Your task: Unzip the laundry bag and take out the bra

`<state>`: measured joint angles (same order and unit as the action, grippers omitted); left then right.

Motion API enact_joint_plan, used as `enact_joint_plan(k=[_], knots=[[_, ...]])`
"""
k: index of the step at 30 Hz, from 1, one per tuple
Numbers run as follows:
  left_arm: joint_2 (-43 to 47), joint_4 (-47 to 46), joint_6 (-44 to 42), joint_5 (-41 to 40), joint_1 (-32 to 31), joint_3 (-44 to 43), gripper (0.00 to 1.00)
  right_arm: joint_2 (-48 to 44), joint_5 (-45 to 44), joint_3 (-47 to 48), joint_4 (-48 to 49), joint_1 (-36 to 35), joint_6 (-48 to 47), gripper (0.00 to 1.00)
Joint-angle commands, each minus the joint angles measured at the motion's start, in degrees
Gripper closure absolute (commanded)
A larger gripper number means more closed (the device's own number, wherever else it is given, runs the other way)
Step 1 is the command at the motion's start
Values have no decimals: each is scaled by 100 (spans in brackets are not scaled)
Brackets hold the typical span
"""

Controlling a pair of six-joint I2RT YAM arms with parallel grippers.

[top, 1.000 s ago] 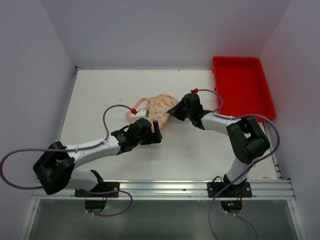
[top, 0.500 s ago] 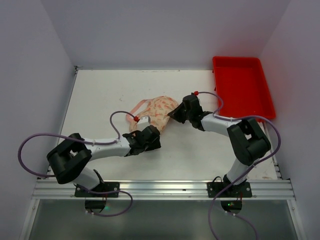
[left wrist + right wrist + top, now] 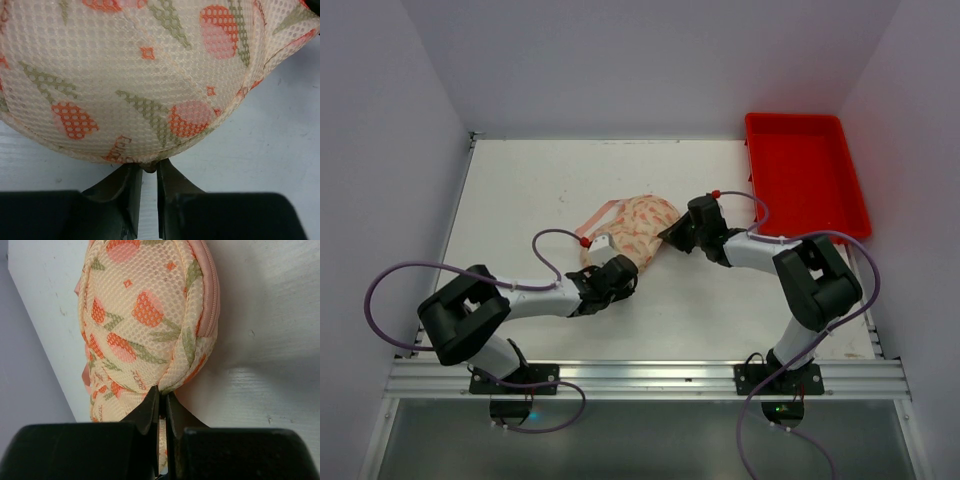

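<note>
The laundry bag, a cream mesh pouch with orange and green print, lies mid-table. My left gripper meets its near edge. In the left wrist view the bag fills the top, and the gripper has its fingers a narrow gap apart, pinching a small dark nub on the bag's rim. My right gripper is at the bag's right end. In the right wrist view it is shut on the bottom seam of the bag, beside the pink zip trim. The bra is hidden.
A red tray stands at the back right corner. The bag's pink loop strap trails to the left. White walls close in the table on the left, back and right. The arms' purple cables arch above the table.
My left arm has swung in toward the bag's near edge, and its fingers have closed from wide open to a narrow gap on the rim. The right gripper has kept its hold.
</note>
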<state>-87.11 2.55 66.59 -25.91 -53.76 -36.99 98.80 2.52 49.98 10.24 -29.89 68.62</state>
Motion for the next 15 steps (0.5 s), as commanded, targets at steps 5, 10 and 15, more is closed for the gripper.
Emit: enact_joint_plan(k=[5, 10, 15], knots=[[-157, -431, 144, -178, -38, -71, 100, -265, 134, -67, 171, -35, 134, 100], [-26, -55, 65, -2, -38, -10, 100, -318, 20, -102, 57, -35, 64, 100], [264, 456, -286, -44, -30, 52, 100, -406, -120, -146, -48, 62, -6, 100]])
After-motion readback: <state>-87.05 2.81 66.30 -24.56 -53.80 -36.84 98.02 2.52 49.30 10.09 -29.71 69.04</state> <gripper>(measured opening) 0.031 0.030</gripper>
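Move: Right between the left fingertips lies the bag's near edge, with the middle of the laundry bag about 10 cm ahead, 2 cm to the right and 1 cm up. Its pink strap is some 15 cm ahead and 8 cm to the left, at much the same height. From the right hand the near edge lies about 11 cm back, 9 cm left and 3 cm lower; the zip is some 6 cm ahead, 3 cm right and just below. Closing from about a quarter open to shut, the left fingers pinch the laundry bag's near edge between their tips. The left hand otherwise all but stays in place, pointing forward and down, and only at the end eases back about half a centimetre. The right hand holds still, fingers already shut on the bag's right side behind the zip. ##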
